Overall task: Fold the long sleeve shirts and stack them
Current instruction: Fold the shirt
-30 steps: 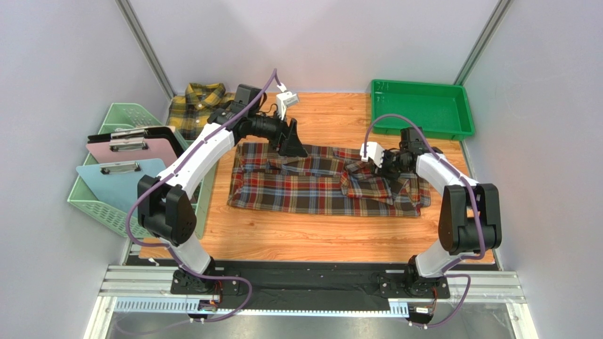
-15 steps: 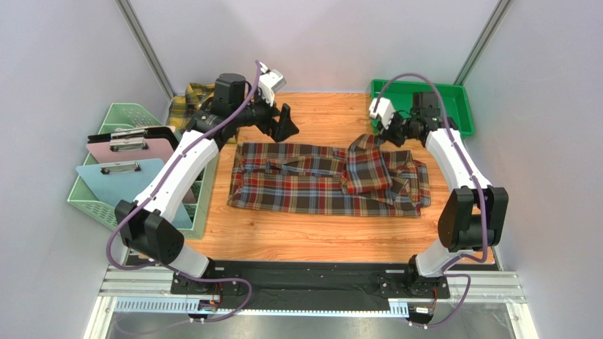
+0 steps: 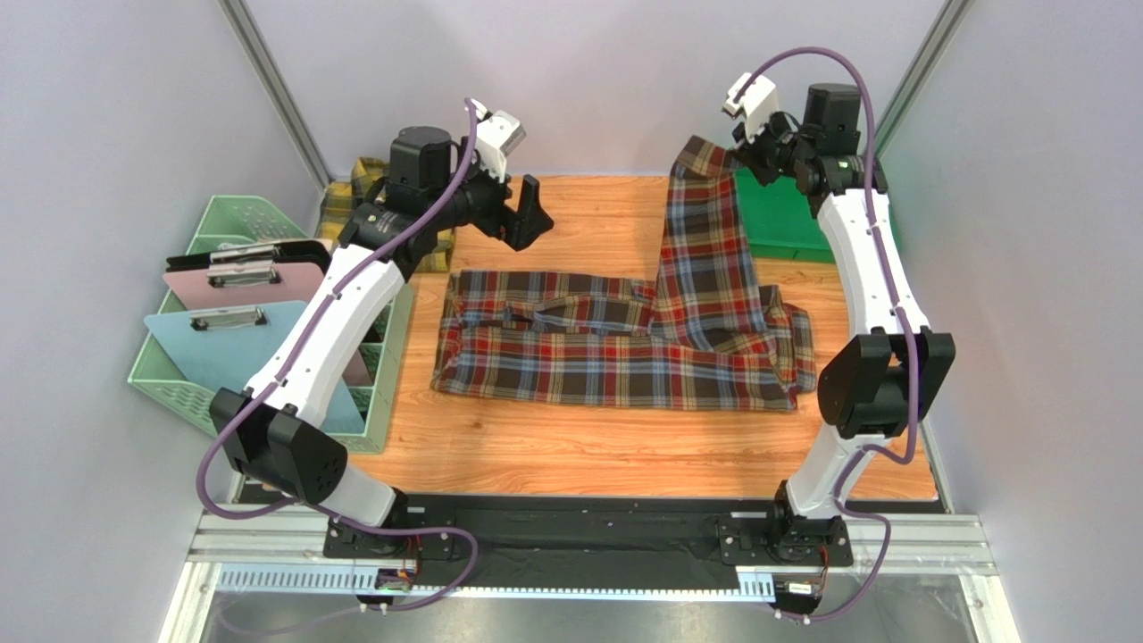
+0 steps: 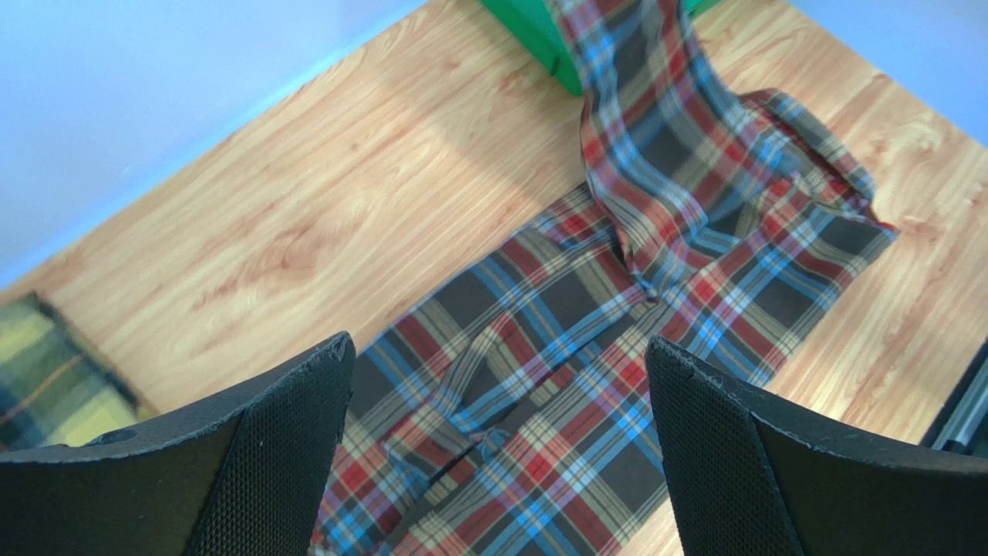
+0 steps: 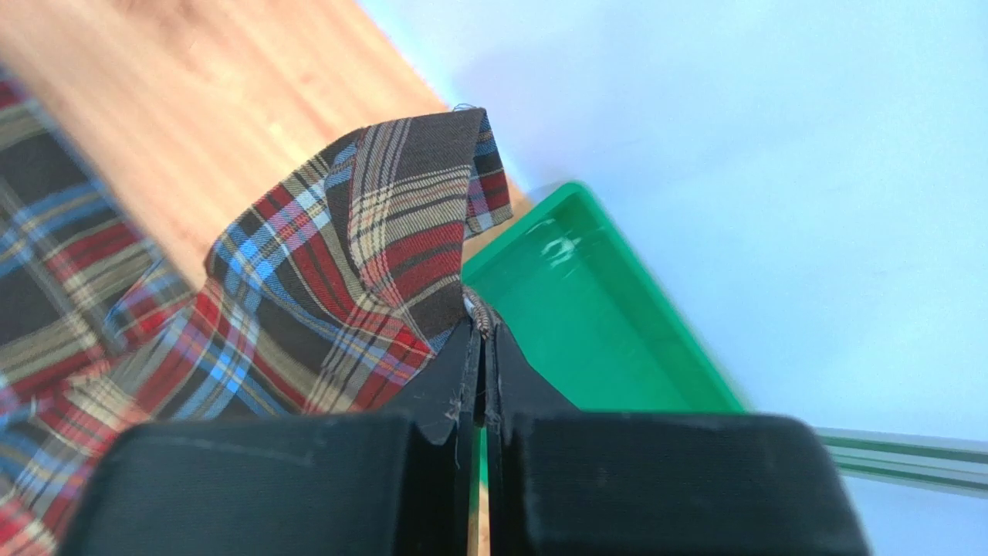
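The red, brown and blue plaid shirt (image 3: 590, 351) lies spread across the wooden table. One sleeve (image 3: 704, 228) is pulled up taut from its right half. My right gripper (image 3: 742, 148) is raised high at the back right and is shut on the sleeve's cuff (image 5: 400, 249), pinched at the fingertips (image 5: 481, 330). My left gripper (image 3: 526, 215) hovers open above the shirt's back left part, with nothing between its fingers (image 4: 290, 429). The shirt (image 4: 557, 394) shows below them. The yellow and dark check shirt (image 3: 360, 177) lies folded in the back left corner, mostly hidden by the left arm.
A green tray (image 3: 805, 231) stands at the back right, just behind the lifted sleeve, and appears in the right wrist view (image 5: 580, 313). A pale green basket (image 3: 201, 395) at the left holds a pink clipboard (image 3: 248, 288) and a blue clipboard (image 3: 201, 335).
My right gripper closed on the sleeve and rose up and back, stretching the sleeve off the shirt. My left gripper lifted away from the shirt toward the back left, open.
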### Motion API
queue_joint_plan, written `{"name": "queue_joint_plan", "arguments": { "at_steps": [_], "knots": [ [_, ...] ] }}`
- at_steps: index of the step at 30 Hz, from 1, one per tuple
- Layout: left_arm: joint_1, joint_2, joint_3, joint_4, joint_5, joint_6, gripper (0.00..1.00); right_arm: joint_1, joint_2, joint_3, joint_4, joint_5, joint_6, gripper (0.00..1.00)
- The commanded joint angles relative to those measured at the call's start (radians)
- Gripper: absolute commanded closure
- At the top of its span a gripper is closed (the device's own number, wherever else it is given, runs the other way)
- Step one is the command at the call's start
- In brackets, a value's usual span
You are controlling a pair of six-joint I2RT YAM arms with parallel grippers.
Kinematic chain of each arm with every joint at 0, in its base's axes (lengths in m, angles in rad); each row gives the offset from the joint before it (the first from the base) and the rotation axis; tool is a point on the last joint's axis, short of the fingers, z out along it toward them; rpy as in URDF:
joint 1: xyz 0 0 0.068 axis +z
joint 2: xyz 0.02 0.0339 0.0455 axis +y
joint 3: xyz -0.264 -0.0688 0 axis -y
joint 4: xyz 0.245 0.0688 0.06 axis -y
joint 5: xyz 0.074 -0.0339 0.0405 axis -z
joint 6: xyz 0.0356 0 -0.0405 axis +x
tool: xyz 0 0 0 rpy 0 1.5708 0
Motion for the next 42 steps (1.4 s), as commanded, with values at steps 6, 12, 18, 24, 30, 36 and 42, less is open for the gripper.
{"name": "queue_joint_plan", "arguments": {
  "at_steps": [6,12,18,24,30,36,42],
  "knots": [
    [0.052,-0.036,-0.044,-0.020,-0.040,-0.072,0.01,0.007,-0.076,0.057,0.137,0.104,0.077,1.00],
    [0.073,-0.015,-0.043,-0.073,-0.009,-0.104,0.01,0.075,-0.202,-0.100,-0.011,0.141,-0.019,1.00],
    [0.093,-0.013,-0.082,-0.083,0.006,-0.138,0.01,0.219,-0.359,-0.383,-0.093,0.222,-0.020,1.00],
    [0.122,-0.016,-0.113,-0.109,0.020,-0.142,0.01,0.360,-0.380,-0.462,-0.187,0.217,0.149,1.00],
    [0.193,0.010,-0.132,-0.141,0.087,-0.167,0.02,0.481,-0.281,-0.444,-0.135,0.210,0.319,1.00],
    [0.262,-0.010,-0.207,-0.138,0.181,-0.170,0.05,0.518,-0.117,-0.333,-0.086,0.204,0.566,1.00],
    [0.288,-0.042,-0.274,-0.132,0.205,-0.164,0.05,0.558,-0.046,-0.281,-0.009,0.216,0.704,1.00]
  ]
}}
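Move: The right hand holds the sleeve's end; the middle of the folded shirt lies about 16 cm back towards the base, 19 cm to its left and 25 cm below. The green bin's middle is some 7 cm ahead and 15 cm to its right, about 24 cm down. From the empty left hand the shirt's left end is level ahead, about 10 cm left, 30 cm below; the yellow shirt is 19 cm ahead, 24 cm left, equally low. Still pinching the sleeve's end, the right hand rises a few centimetres more, then sweeps back, left and down, about 19 cm leftward overall, away from the green bin and in over the middle of the folded shirt, easing slightly forward at the end as the fingers tip some 35 degrees further down. The empty left hand, fingers still wide open, sinks about 12 cm and shifts some 9 cm left towards the shirt's left end, its fingers also tipping down by nearly 30 degrees. ##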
